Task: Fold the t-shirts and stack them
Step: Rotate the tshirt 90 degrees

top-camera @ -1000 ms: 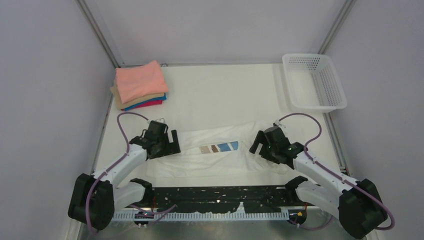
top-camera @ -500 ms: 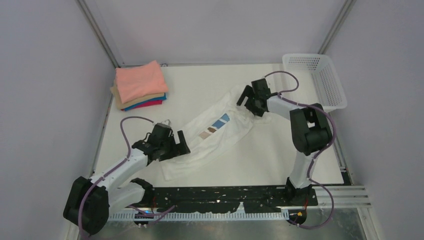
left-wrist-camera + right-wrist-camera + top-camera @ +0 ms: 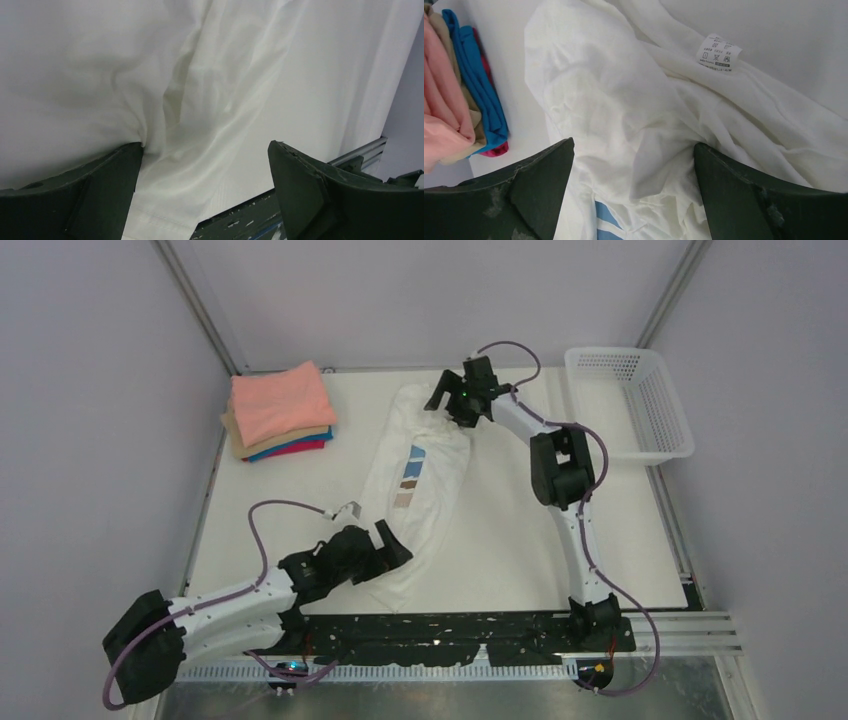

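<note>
A white t-shirt (image 3: 437,472) with a blue, brown and tan print lies as a long rumpled strip running from the far middle of the table toward the near edge. My left gripper (image 3: 392,546) stands open over its near hem end; the left wrist view shows cloth (image 3: 200,75) spread between the wide fingers of that gripper (image 3: 205,147). My right gripper (image 3: 450,408) stands open at the far end, where bunched cloth (image 3: 624,100) and a care label (image 3: 718,51) lie around its spread fingers (image 3: 634,145). Folded t-shirts, salmon-pink on top, form a stack (image 3: 280,410) at the far left.
A white perforated basket (image 3: 640,454) stands at the far right. The folded stack (image 3: 454,115) shows its pink, tan, blue and magenta edges in the right wrist view. A black rail (image 3: 450,625) runs along the near table edge, close to the shirt's hem (image 3: 150,220).
The white shirt has swung from lying crosswise to running near-to-far. The right gripper travelled to the far middle with the collar end. The left gripper moved nearer and rightward with the hem end.
</note>
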Controlling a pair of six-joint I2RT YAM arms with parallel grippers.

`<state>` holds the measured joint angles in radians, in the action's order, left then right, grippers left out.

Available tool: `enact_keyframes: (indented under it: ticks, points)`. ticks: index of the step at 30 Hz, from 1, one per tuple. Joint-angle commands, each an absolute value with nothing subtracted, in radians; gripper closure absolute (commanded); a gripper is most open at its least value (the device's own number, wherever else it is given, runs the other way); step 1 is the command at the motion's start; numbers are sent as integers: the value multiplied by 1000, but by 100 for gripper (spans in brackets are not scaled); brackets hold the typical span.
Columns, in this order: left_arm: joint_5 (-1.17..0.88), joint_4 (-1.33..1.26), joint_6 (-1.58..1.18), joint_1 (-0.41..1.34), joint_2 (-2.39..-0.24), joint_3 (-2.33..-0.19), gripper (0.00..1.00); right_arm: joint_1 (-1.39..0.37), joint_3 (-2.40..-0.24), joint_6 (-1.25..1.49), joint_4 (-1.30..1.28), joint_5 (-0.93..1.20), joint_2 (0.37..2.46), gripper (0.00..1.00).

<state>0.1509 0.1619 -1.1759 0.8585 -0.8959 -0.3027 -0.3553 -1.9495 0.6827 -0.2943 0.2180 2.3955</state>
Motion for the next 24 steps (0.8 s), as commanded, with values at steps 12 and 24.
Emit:
enact_keyframes:
  ticks: [12,24]
  points:
    - [422,196,-1418,1214,-1145,-527,0,-497,-2302,773,-316,168,2570,5]
    - [707,738,-1336,1394,-785,-612,0,-485,-2419,548,-411,109,2431,5]
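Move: Near the shirt's near end, the left hand has the white t-shirt's middle about 20 cm ahead and 7 cm right, a centimetre or two lower, with its printed patch some 24 cm ahead and 5 cm right. From the right hand at the far end, the middle is roughly 19 cm back and 7 cm left, the patch 16 cm back and 9 cm left, and the folded stack about 43 cm left, level fore-and-aft. Dragging opposite ends of the white t-shirt with wide-open fingers, the left hand sweeps its near end about 8 cm right and 4 cm back, while the right hand sweeps the far end some 10 cm left, towards the folded stack. Then both lift off the cloth: the left climbs about 8 cm, easing back left, the right some 3 cm, edging forward; the fingers tip up roughly 10 degrees. ##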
